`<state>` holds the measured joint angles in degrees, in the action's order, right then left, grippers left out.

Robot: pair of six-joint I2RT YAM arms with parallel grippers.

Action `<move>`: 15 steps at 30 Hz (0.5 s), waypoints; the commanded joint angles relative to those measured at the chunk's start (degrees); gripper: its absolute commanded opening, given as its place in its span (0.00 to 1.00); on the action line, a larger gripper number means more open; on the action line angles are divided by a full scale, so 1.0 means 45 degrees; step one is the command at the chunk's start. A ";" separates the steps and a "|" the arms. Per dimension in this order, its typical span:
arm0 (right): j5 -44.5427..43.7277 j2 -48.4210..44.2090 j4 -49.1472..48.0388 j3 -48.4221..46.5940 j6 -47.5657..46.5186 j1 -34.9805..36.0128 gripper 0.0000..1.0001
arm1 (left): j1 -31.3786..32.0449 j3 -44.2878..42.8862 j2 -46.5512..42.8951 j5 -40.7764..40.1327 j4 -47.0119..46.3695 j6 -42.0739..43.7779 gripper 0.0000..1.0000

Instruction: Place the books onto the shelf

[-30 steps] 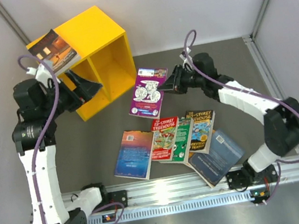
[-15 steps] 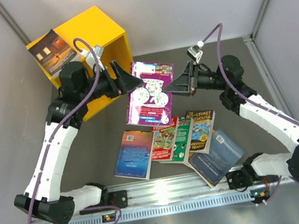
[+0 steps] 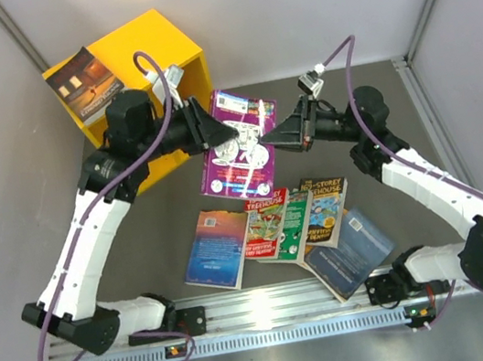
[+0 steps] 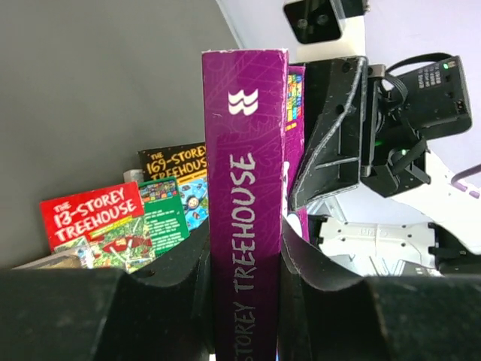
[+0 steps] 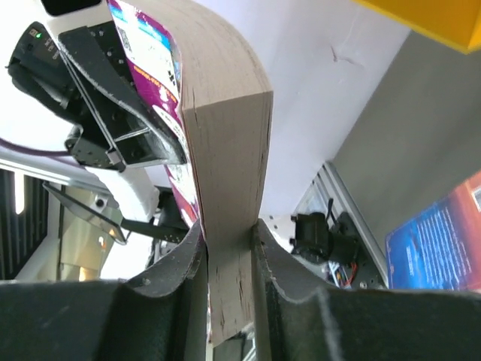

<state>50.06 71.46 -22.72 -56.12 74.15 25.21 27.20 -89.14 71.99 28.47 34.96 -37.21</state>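
Observation:
A purple Treehouse book [image 3: 238, 149] hangs in the air in front of the yellow shelf [image 3: 166, 52], held from both sides. My left gripper [image 3: 228, 131] is shut on its spine [image 4: 244, 188], with the fingers pressed against both covers. From the opposite side, my right gripper [image 3: 274, 135] is shut on the page edge [image 5: 229, 173]. Several more books lie flat on the table: a blue-orange one [image 3: 218, 247], a red one [image 3: 267, 221], a green one [image 3: 294, 223], a yellow-titled one [image 3: 325, 208] and a dark blue one [image 3: 351, 256]. Another book [image 3: 86, 81] rests on top of the shelf.
The shelf stands at the back left against the grey wall, its two openings facing the table's middle. A metal rail [image 3: 336, 299] runs along the near edge with both arm bases on it. A white frame [image 3: 417, 77] borders the table at the right.
The left arm swung from the shelf over to the purple book and shut on its spine. The right gripper lifted that book off the table and tilted it up.

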 commanded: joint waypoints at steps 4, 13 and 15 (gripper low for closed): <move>-0.0089 -0.0508 0.1686 -0.1455 -0.1377 -0.0406 0.66 | -0.0730 -0.6158 0.1969 -0.3004 0.3205 0.1784 0.00; -0.0227 -0.1563 0.2763 -0.0226 -0.1673 -0.0681 0.80 | -0.7955 -0.8805 0.3592 0.2302 -0.1023 -0.2194 0.00; -0.0207 -0.1817 0.2958 0.0106 -0.1790 -0.0681 0.80 | -0.8991 -0.8628 0.3961 0.2812 -0.3290 -0.3913 0.00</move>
<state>49.01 65.89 -11.07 -56.88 67.94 22.59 -9.47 -127.46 88.71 31.22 39.13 -42.35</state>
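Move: The left hand already grips the purple book by its spine side, the book's middle some 4 cm to its right. The brown book on the left part of the yellow shelf's top lies about 22 cm ahead of that hand, 29 cm left and 13 cm lower; the bare right part of that top is about 29 cm ahead and 15 cm left, 14 cm lower. From the right hand, pinching the page edge, the purple book's middle is about 5 cm left, level with it; the 13-Storey book lies some 36 cm below, 7 cm left, 1 cm back. The right hand opens its fingers, lets go of the purple book's page edge and backs off only about 2 cm to the right, staying open. The left hand keeps its pinch on the spine side and sweeps the book some 20 cm left while rising about 15 cm and going 13 cm forward, up towards the brown book on the shelf's top, quickening after a slow start, with the wrist swinging some 35 degrees counter-clockwise and tipping up about 15. ##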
